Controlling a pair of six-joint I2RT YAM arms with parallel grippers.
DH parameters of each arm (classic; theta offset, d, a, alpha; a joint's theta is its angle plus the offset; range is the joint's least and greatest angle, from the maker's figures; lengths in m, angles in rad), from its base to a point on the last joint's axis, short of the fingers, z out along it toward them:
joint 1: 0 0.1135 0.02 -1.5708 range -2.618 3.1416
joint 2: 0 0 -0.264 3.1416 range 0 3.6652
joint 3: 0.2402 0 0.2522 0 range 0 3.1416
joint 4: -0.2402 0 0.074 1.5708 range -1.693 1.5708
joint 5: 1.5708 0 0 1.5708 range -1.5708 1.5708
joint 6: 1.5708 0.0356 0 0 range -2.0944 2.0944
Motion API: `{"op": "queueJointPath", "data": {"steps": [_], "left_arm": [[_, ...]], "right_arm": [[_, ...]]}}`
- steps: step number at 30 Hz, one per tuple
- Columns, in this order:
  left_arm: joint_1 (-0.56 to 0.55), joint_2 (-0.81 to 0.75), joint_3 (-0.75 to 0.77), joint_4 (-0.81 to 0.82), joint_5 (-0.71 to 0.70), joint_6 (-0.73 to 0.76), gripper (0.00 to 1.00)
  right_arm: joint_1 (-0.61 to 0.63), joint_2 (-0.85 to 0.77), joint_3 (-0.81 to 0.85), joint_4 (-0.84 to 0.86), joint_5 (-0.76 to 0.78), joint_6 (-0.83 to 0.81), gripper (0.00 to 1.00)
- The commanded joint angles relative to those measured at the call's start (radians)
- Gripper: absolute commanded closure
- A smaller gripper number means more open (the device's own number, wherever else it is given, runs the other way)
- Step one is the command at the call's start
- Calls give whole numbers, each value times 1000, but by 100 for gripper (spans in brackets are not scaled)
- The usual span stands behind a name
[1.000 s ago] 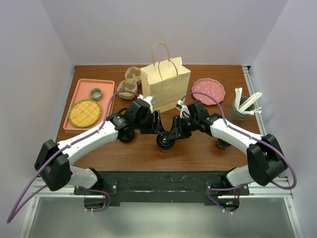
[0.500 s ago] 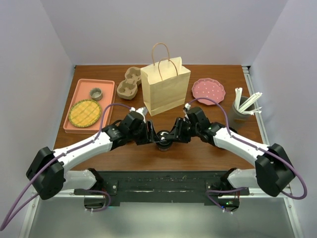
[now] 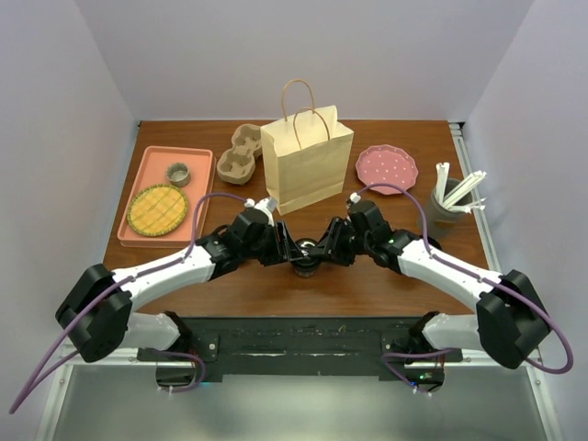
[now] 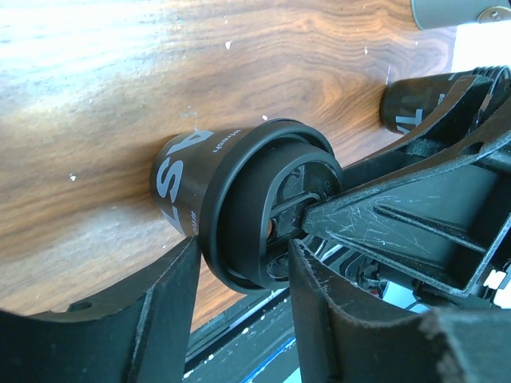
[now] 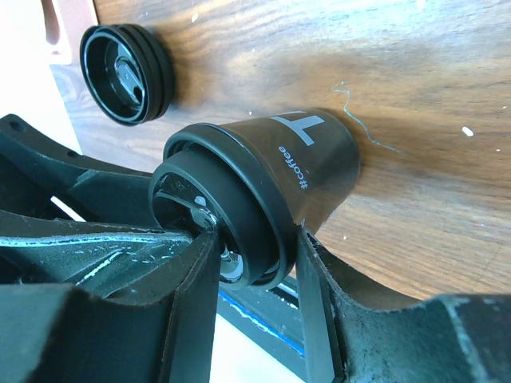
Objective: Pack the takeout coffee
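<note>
One takeout coffee (image 3: pixel 306 258), a black tapered cup with a black lid, stands at the table's near middle between both grippers. My right gripper (image 5: pixel 255 239) is shut on it, one finger on the lid top and the other under the lid rim (image 5: pixel 239 215). My left gripper (image 4: pixel 243 251) straddles the same cup (image 4: pixel 239 199) from the other side, open, with a gap at the lid-side finger (image 4: pixel 335 319). In the top view the left gripper (image 3: pixel 292 252) and right gripper (image 3: pixel 322 252) almost meet. A stack of black lids stands to the left and a second cup to the right.
A brown paper bag (image 3: pixel 308 165) with handles stands behind the cup. The tan pulp carrier (image 3: pixel 237 154) lies to its left, by a pink tray (image 3: pixel 197 197) with a woven mat and a small bowl. A pink plate (image 3: pixel 386 167) and a grey holder of straws (image 3: pixel 450 202) stand at the right.
My left gripper has come down nearer to the cup and its jaws have narrowed. The right gripper has kept its grip and turned in place.
</note>
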Motion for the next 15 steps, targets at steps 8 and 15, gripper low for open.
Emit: {"op": "queueJointPath", "data": {"steps": [8,15], "left_arm": [[-5,153,94,-159,-68,126,59],[-5,205,144,-229,-79,198,60]], "right_arm": [[7,-45,91,-138,51,-96,44],[-2,-83,202,-256,94,-207,35]]}}
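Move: The lidded coffee cup stands between the two hands, its middle about 4 cm below both, some 3 cm to the right of the left hand and 4 cm to the left of the right hand, practically level with each. The spare lid lies about 15 cm to the left of the left hand and 2 cm farther out, 8 cm lower; the paper bag rises roughly 20 cm ahead of that hand and 5 cm to its right. The other cup is about 24 cm to the right of the right hand, straight across. Forward and to the right by about 2.5 cm goes the left hand, firming its pinch on the lid's rim and taking the lidded cup along at an almost level height. Meanwhile the right hand opens its fingers, lets go of the lid and backs off, about 2 cm to the right and then also about 1.5 cm up. ##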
